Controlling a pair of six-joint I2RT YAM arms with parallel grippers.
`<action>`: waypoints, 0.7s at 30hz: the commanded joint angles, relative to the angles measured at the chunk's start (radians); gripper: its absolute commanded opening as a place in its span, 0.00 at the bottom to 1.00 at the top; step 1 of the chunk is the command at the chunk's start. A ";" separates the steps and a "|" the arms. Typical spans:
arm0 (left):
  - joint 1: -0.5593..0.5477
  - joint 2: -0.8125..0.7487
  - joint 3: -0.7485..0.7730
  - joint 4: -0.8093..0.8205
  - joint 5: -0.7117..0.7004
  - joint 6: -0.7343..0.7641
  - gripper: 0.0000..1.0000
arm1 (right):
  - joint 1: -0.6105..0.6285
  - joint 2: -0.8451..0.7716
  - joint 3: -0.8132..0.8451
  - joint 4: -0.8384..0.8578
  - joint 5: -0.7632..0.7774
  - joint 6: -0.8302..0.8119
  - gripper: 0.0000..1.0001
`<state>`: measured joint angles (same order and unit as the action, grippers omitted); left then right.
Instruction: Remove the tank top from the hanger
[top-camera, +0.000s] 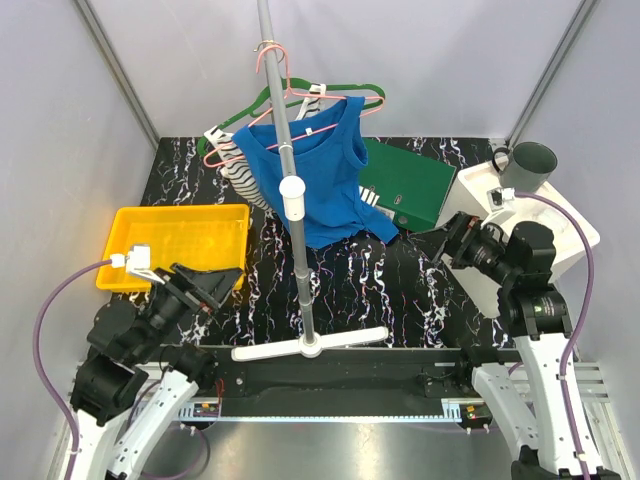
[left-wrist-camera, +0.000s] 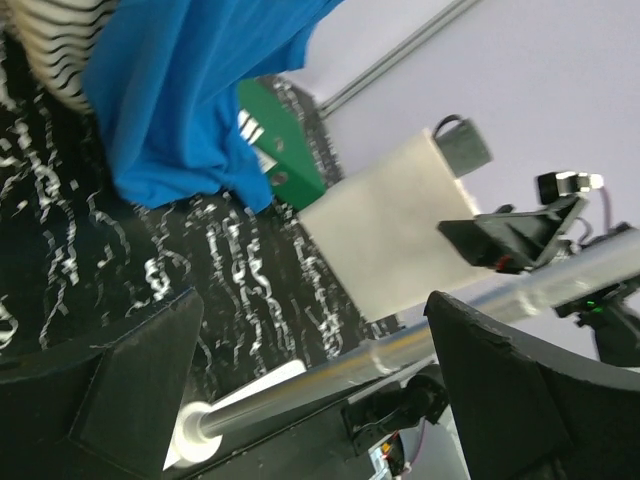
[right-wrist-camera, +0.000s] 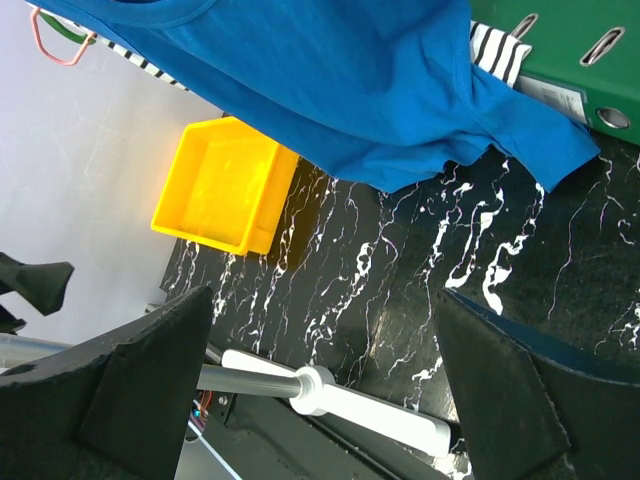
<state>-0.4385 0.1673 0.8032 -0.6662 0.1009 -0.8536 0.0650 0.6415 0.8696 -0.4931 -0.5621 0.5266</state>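
A blue tank top (top-camera: 310, 175) hangs on a pink hanger (top-camera: 282, 75) from the grey stand pole (top-camera: 285, 150); its hem drapes onto the black marbled table. It shows at the top of the left wrist view (left-wrist-camera: 190, 90) and the right wrist view (right-wrist-camera: 350, 80). A black-and-white striped garment (top-camera: 240, 175) hangs behind it on a green hanger (top-camera: 350, 95). My left gripper (top-camera: 205, 290) is open and empty, high at the near left, well short of the top. My right gripper (top-camera: 455, 240) is open and empty, right of the top's hem.
A yellow bin (top-camera: 175, 245) sits at the left. A green binder (top-camera: 405, 185) lies behind the top's hem. A white box (top-camera: 560, 225) with a dark mug (top-camera: 530, 165) stands at the right. The stand's white foot (top-camera: 310, 345) lies along the near edge.
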 joint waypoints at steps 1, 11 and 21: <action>-0.005 0.026 0.030 -0.039 -0.058 0.034 0.99 | -0.004 0.018 0.057 -0.010 -0.039 -0.026 1.00; -0.003 -0.023 0.057 -0.075 -0.200 0.145 0.99 | -0.004 0.145 0.213 0.017 -0.030 -0.028 1.00; -0.003 0.008 0.105 -0.085 -0.179 0.134 0.99 | -0.002 0.338 0.417 0.086 0.011 -0.071 1.00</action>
<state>-0.4385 0.1562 0.8780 -0.7685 -0.0891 -0.7288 0.0650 0.9195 1.2110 -0.4904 -0.5648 0.4751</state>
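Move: The tank top's middle hangs about 13 cm ahead and 24 cm to the left of my right hand, a little below it. From that hand, the green binder lies some 18 cm ahead, 2 cm to the left and well below; the grey mug is about 15 cm ahead, 17 cm to the right. From my left hand, the tank top is about 22 cm ahead and 18 cm to the right; the stand's pole is 3 cm ahead, 15 cm to the right. I lift my right hand about 8 cm, after a brief hold, and reach it some 5 cm forward on the tank top's right side, tipping the open fingers up slightly towards hanger height. Meanwhile my left hand shifts about 4 cm left, away from the pole, dipping 2 cm and coming back up as it turns roughly 10 degrees counter-clockwise. Both grippers stay wide open and empty. ##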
